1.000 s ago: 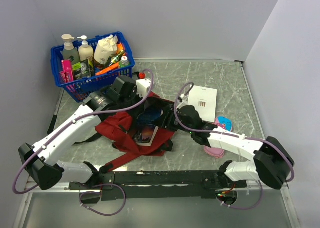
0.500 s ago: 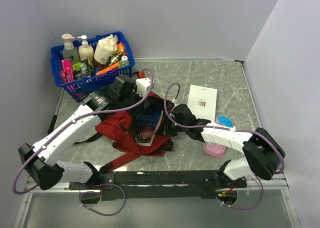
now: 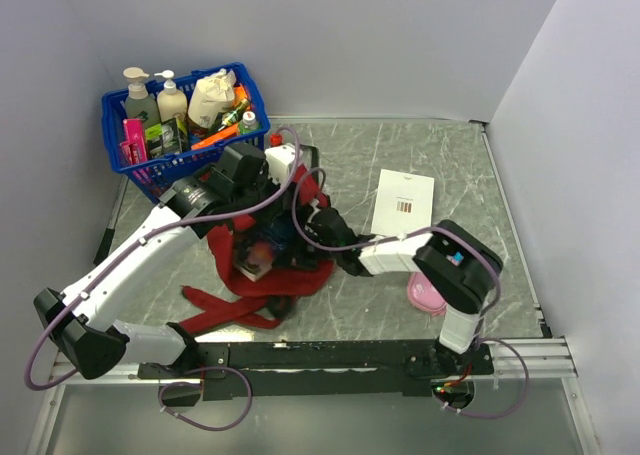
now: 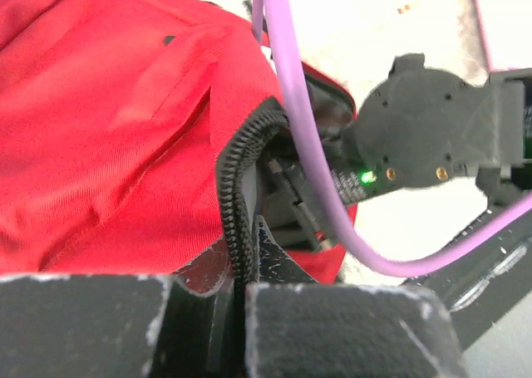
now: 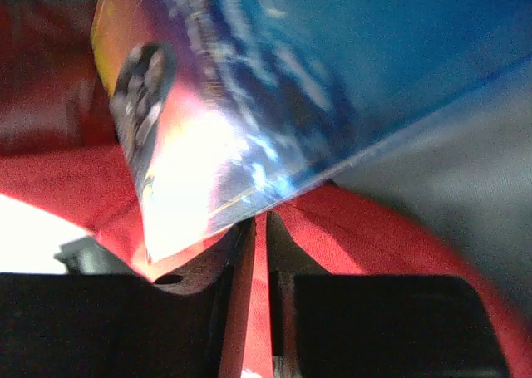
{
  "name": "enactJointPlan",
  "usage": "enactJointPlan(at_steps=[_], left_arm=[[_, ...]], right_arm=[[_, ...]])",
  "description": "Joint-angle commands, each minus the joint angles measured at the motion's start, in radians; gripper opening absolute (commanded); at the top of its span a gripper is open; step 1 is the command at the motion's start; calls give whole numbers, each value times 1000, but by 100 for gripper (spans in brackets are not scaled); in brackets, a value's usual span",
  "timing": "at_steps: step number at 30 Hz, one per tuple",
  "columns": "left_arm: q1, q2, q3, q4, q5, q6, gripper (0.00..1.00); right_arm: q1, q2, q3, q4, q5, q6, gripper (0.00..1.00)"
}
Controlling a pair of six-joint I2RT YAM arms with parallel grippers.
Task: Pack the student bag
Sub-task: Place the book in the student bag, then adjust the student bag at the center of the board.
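Observation:
The student bag (image 3: 262, 287), dark red with black zippers, lies bunched in the middle of the table. My left gripper (image 3: 292, 182) is at its far edge. In the left wrist view this gripper (image 4: 241, 262) is shut on the bag's black zipper edge (image 4: 237, 170). My right gripper (image 3: 318, 225) reaches into the bag's mouth from the right. The right wrist view shows that gripper (image 5: 259, 237) nearly shut and empty in front of the bag's red cloth (image 5: 366, 237), just under a glossy blue book (image 5: 249, 79). The book (image 3: 260, 257) sits in the bag's opening.
A blue basket (image 3: 180, 171) full of bottles stands at the back left, close behind my left arm. A white booklet (image 3: 403, 203) lies right of the bag. A pink item (image 3: 426, 297) lies by my right arm's elbow. Grey walls close in three sides.
My right arm has swung left and its gripper has nearly closed, holding nothing. The bag has been pulled together and lifted at its far edge, and the book has shifted left inside it.

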Motion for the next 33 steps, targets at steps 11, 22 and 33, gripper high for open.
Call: enactJointPlan(at_steps=[11,22,33], left_arm=[[154,-98,-50,50,-158,37,1],[275,-306,83,56,-264,139,1],[344,-398,211,148,-629,215,1]], right_arm=[[-36,-403,4,26,23,-203,44],[-247,-580,-191,-390,290,-269,34],[-222,-236,19,-329,193,-285,57]])
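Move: The left hand still pinches the bag's zipped rim, with the blue-covered book in the mouth about 18 cm below it, 2 cm back and 3 cm to its left; the blue basket's middle stands roughly 23 cm ahead and 24 cm left. From the right hand, reaching leftward into the mouth, the book's middle is some 5 cm left and 3 cm ahead, the white book about 27 cm right and 16 cm ahead, the pink case 33 cm right and 6 cm back. Keeping its pinch on the rim, the left hand drags the bag left and then up as well, about 20 cm left and 12 cm up in all, swinging some 35 degrees counter-clockwise while its fingers tip upward. The right hand goes a further 3 cm left at the book's edge, then climbs about 20 cm out of the mouth while sweeping right, and drops beside the bag over bare table, fingers opening to about half and turning more downward. ##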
